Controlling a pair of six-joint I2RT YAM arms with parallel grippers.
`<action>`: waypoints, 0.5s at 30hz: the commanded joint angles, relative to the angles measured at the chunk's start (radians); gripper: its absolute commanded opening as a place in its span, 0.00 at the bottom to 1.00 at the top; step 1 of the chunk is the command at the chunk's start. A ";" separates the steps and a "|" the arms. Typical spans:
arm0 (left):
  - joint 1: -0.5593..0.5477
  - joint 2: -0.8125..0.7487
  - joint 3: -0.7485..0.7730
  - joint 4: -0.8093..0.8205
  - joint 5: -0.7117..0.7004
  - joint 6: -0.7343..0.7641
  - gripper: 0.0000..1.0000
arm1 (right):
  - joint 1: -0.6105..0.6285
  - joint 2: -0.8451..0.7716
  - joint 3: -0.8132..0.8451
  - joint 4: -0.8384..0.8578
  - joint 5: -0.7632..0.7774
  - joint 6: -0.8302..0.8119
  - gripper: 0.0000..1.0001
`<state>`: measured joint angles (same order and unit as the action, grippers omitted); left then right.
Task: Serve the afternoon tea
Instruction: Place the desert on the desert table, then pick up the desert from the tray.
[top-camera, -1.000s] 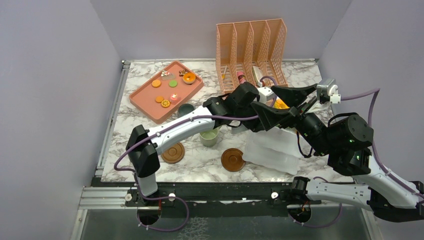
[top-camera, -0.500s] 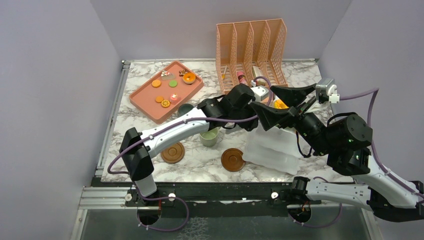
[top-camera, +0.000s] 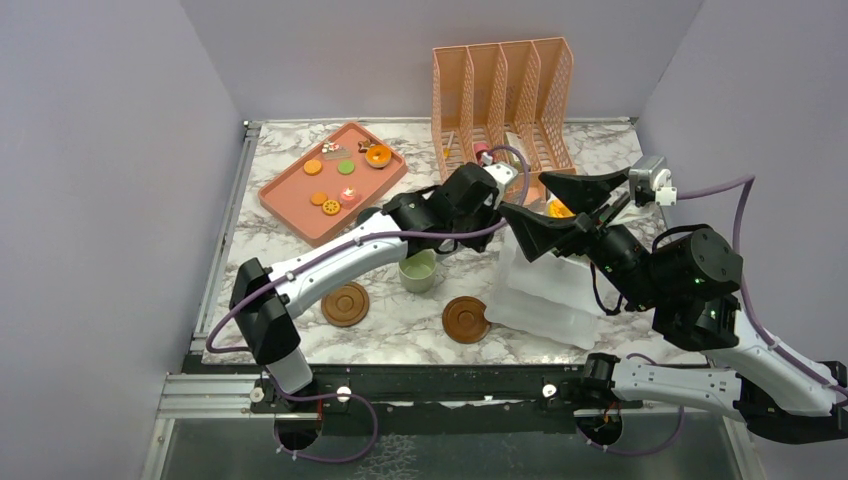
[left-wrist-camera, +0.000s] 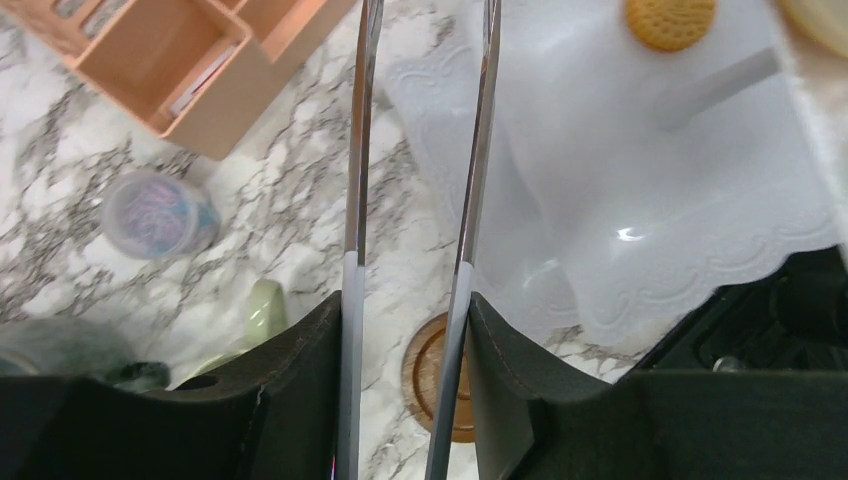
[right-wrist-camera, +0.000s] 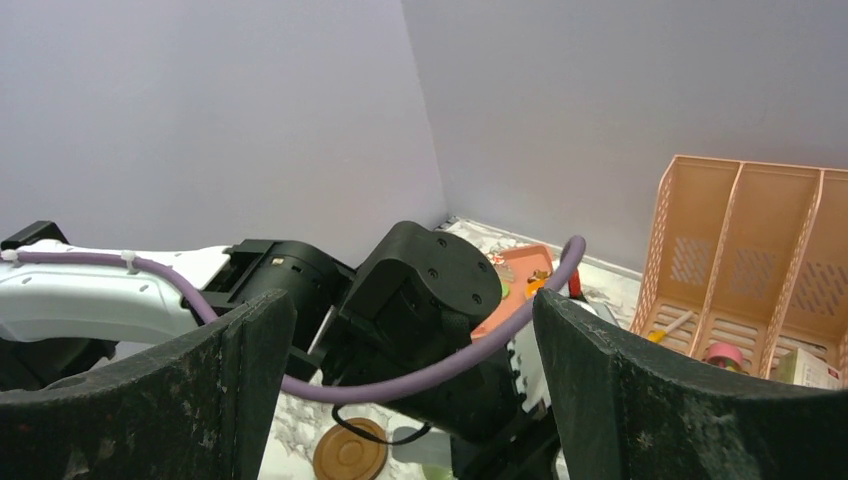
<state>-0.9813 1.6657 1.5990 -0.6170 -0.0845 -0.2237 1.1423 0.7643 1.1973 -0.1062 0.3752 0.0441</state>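
Observation:
My left gripper (left-wrist-camera: 405, 310) is shut on a pair of metal tongs (left-wrist-camera: 357, 150). Their two blades run up out of the left wrist view with nothing between them. Below them lie a white plastic box with a round biscuit (left-wrist-camera: 671, 20) in it and a brown coaster (left-wrist-camera: 432, 375). The pale green mug (top-camera: 419, 272) stands by the left forearm. The grey-blue mug (top-camera: 372, 217) is half hidden behind that arm. A second coaster (top-camera: 345, 304) lies to the left. My right gripper (top-camera: 527, 195) hangs open above the box (top-camera: 545, 300), holding nothing.
A pink tray (top-camera: 290, 205) at the back left carries several small toy cookies and cakes. An orange file rack (top-camera: 505, 95) stands at the back. A tiny lilac cup (left-wrist-camera: 158, 212) sits by the rack's corner. Grey walls close in left, right and behind.
My left arm has drawn back to the left and toward the rack, carrying the tongs off the box. The right arm has barely moved.

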 joint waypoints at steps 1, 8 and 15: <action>0.077 -0.077 -0.014 -0.027 -0.089 -0.016 0.44 | -0.001 0.001 -0.012 0.006 -0.016 0.012 0.94; 0.275 -0.165 -0.069 -0.062 -0.103 -0.041 0.45 | -0.001 -0.013 -0.049 -0.003 -0.024 0.038 0.94; 0.462 -0.206 -0.112 -0.118 -0.163 -0.025 0.46 | -0.001 -0.007 -0.083 0.003 -0.057 0.069 0.94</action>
<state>-0.5961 1.5043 1.5120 -0.7006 -0.1852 -0.2504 1.1423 0.7589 1.1351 -0.1078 0.3592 0.0841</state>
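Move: The dessert tray's middle lies about 33 cm to the left gripper's left, 17 cm ahead and some 21 cm below. On the way stand the teal mug, roughly 23 cm left and 7 ahead, the small clear jar, 12 left and 8 ahead, and the green mug, 14 left and 2 back, all some 19 cm lower. From the right gripper the tray is about 37 cm left, 28 ahead and 47 below. Swing the left gripper, still holding the tongs, away from the white dessert stand and back towards the tray, some 17 cm left and 9 cm forward, picking up speed and staying high over the jar and mugs. Turn it about 25 degrees counter-clockwise on the way and keep the fingers' grip on the tongs unchanged. Let the open right gripper sink 2 to 3 cm. ##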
